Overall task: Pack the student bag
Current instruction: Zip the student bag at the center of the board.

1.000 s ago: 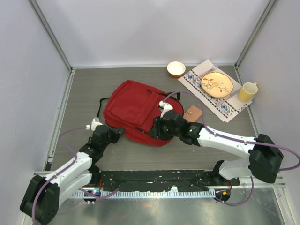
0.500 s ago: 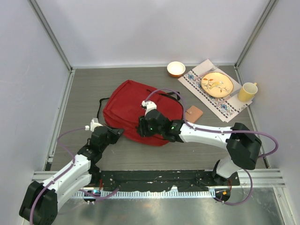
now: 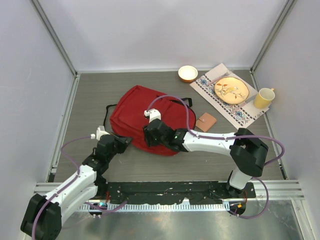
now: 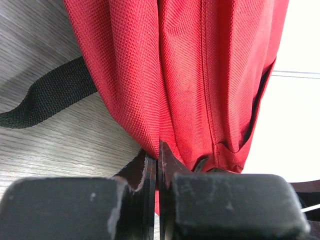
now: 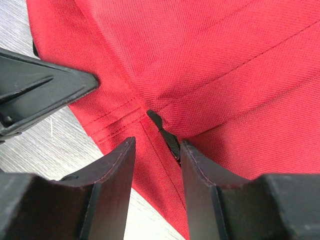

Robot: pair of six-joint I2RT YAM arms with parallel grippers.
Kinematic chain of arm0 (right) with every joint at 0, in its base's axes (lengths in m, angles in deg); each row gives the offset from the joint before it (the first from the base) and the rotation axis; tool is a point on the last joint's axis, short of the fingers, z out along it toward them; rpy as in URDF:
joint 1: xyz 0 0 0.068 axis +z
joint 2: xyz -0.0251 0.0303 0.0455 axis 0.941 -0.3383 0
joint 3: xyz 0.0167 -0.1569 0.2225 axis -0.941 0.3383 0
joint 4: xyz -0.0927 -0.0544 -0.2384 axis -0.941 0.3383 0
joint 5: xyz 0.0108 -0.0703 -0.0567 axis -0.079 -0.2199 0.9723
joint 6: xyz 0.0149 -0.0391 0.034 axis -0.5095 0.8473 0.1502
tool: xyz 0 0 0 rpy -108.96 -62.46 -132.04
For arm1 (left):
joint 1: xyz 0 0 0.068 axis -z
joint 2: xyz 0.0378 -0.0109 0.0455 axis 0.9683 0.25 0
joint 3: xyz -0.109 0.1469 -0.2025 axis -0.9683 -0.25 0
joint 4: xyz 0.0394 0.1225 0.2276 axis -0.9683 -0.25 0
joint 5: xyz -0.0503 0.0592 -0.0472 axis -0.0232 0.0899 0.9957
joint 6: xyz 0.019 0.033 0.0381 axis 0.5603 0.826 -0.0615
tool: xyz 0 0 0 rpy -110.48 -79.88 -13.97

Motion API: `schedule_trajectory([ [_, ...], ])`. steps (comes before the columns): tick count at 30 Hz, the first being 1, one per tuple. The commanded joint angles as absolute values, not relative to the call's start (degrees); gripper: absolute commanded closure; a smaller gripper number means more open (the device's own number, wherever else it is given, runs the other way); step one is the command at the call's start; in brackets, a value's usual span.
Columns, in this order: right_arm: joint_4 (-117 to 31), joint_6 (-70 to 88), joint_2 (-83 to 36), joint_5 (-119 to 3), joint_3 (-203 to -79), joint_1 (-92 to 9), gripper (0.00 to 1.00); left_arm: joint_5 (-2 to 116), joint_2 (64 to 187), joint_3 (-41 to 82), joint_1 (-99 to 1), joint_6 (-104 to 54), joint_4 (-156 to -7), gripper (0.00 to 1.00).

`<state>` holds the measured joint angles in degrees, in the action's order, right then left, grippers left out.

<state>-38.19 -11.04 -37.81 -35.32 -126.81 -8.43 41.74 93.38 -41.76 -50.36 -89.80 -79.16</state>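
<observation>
The student bag (image 3: 137, 112) is a red fabric backpack lying flat in the middle of the table. My left gripper (image 3: 127, 141) is at its near left edge, shut on a fold of the red fabric (image 4: 200, 75), which is pinched between the fingertips of the gripper (image 4: 158, 150). My right gripper (image 3: 146, 137) lies low over the bag's near edge, just right of the left one. It (image 5: 157, 145) is open, its jaws astride a seam of the bag (image 5: 225, 60) where a small black zipper tab (image 5: 167, 132) shows. A left finger (image 5: 45, 90) shows close by.
A black strap (image 3: 106, 112) trails off the bag's left side. A small brown flat item (image 3: 205, 121) lies right of the bag. At the back right are a bowl (image 3: 187, 73), a patterned mat (image 3: 240, 116) with an orange plate (image 3: 231, 90), and a yellow mug (image 3: 263, 98).
My right arm has swept left along the bag's near edge, toward the left gripper, and its jaws stand slightly wider. The left arm has kept its place and grip.
</observation>
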Motion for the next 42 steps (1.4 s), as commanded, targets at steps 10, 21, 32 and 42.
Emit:
schedule_trajectory([
  [10, -37.0, -9.5, -41.7, -24.3, -132.3, -5.8, 0.54, 42.7, 90.8, -39.8, -50.1, -89.7, -78.0, 1.00],
  [21, -35.7, -7.5, -45.9, -17.3, -135.2, -5.8, 0.54, 42.4, 90.1, -39.9, -50.1, -89.7, -78.5, 1.00],
  [32, -35.5, -8.3, -48.9, -17.2, -137.3, -6.6, 0.80, 42.5, 89.9, -40.5, -50.1, -90.0, -78.6, 1.00],
  [42, -36.6, -8.7, -47.1, -17.1, -136.3, -7.1, 0.99, 42.4, 89.4, -41.3, -50.0, -90.1, -79.3, 0.95],
])
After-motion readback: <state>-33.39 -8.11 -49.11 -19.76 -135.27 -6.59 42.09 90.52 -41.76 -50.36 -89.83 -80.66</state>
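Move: Just beyond the half-open right fingers, some 3 cm ahead and 3 cm below, lies the black zipper pull on the red student bag. The left gripper's closed tips stand about 8 cm to the right hand's left and 3 cm farther out; the brown wallet lies roughly 25 cm to its right and 12 cm farther out, down on the table. From the left hand the pull is about 7 cm to the right, nearly level with it. Easing forward and down by about 3 cm each onto the zipper pull, the right hand swings its fingers some 15 degrees to point less to the left and more forward. On the way in it shuts the half-open fingers fully, pinching at the pull and the fabric fold beside it. The left hand stays in place and keeps its grip on the bag's near-left edge. ##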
